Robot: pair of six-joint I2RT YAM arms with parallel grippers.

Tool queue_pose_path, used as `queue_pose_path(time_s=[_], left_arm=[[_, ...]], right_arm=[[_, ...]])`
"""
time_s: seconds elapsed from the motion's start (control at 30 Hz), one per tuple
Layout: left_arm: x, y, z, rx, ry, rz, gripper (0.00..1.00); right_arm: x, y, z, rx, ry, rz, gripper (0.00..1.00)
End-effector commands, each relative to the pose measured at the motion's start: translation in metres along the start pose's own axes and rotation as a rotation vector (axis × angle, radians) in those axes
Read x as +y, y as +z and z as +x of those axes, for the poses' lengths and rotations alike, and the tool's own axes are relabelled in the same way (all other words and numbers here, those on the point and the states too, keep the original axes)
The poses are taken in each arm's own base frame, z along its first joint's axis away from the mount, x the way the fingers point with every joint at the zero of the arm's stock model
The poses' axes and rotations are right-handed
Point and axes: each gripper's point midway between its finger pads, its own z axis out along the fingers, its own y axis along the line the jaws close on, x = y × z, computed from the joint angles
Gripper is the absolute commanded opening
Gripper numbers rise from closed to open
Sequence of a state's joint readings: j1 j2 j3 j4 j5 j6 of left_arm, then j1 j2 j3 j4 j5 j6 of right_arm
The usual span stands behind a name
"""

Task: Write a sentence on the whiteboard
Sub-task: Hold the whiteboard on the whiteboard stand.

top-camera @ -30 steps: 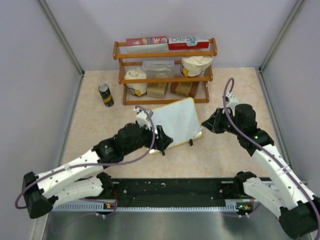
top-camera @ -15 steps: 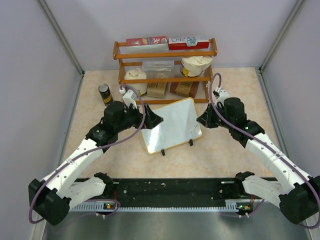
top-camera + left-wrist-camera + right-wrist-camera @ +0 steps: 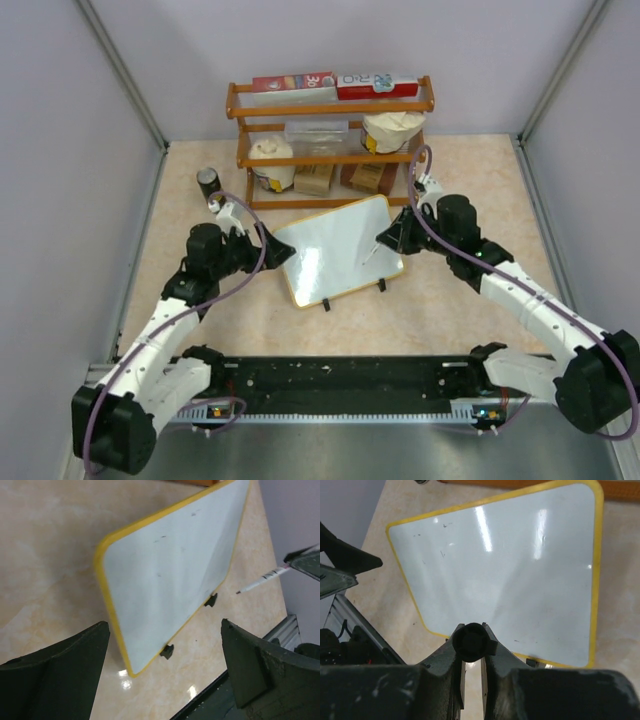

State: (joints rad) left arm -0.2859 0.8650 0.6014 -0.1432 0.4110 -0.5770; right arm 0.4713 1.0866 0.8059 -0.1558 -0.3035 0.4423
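Observation:
The whiteboard (image 3: 335,250) leans on its two black feet mid-table, yellow-framed. No sentence is in view on it; only faint smudges mark the white surface (image 3: 170,560) (image 3: 510,575). My right gripper (image 3: 398,233) is shut on a white marker (image 3: 372,252), whose tip points at the board's right part. In the left wrist view the marker (image 3: 262,578) hangs clear of the board. The marker's black end (image 3: 471,641) sits between the right gripper's (image 3: 471,650) fingers. My left gripper (image 3: 278,246) (image 3: 162,672) is open just left of the board, holding nothing.
A wooden rack (image 3: 330,150) with boxes, jars and bags stands behind the board. A dark can (image 3: 210,185) sits at the rack's left. Grey walls close both sides. A black rail (image 3: 340,378) runs along the near edge.
The left arm has pulled back to the left, off the board's near-left corner, staying open. The right gripper has carried the marker left, towards the board's right part.

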Motion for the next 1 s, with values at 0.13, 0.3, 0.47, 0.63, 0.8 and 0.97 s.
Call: queue_pose_path(time_s=[0.13,0.3,0.47,0.63,0.8,0.97], left_arm=[[0.036,0.015,0.000,-0.045,-0.096,0.101,0.94],[0.035,0.028,-0.001,-0.020,-0.039,0.169,0.94],[0.036,0.041,0.002,0.022,-0.016,0.224,0.76],[0.035,0.048,0.005,0.044,0.018,0.276,0.61],[0.033,0.047,0.008,0.065,0.072,0.303,0.56],[0.037,0.049,0.013,0.103,0.102,0.306,0.42]], right_arm=[[0.036,-0.003,-0.019,-0.092,0.038,-0.169,0.00],[0.040,-0.006,-0.026,-0.125,0.024,-0.188,0.00],[0.043,-0.003,-0.030,-0.123,0.018,-0.200,0.00],[0.043,0.000,-0.033,-0.133,0.003,-0.203,0.00],[0.043,0.003,-0.040,-0.163,-0.011,-0.207,0.00],[0.048,0.009,-0.044,-0.188,-0.029,-0.246,0.00]])
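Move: The left hand, open and empty, has the upper part of the tilted whiteboard's left edge just about 2 cm ahead, 1 cm to its right and 7 cm below; the board's middle is some 4 cm ahead and 13 cm right. The stand's left black clip is roughly 6 cm back, 9 cm right, 15 cm down, and the can about 17 cm ahead and 16 cm left. From the right hand, holding the marker, the board's middle lies about 9 cm left and 1 cm ahead, 10 cm lower. The left hand drops quickly by about 7 cm, swinging some 3 cm left, then eases back right and a little forward, 3 cm forward in all, so that its fingers come around the whiteboard's left edge; from about midway they close to roughly half open, the hand turning some 15–20 degrees clockwise, with the edge between the fingertips at the end. The right hand keeps the marker and shifts some 2 cm left and 2–3 cm up above the board, rolling about 10 degrees with its left side rising. ##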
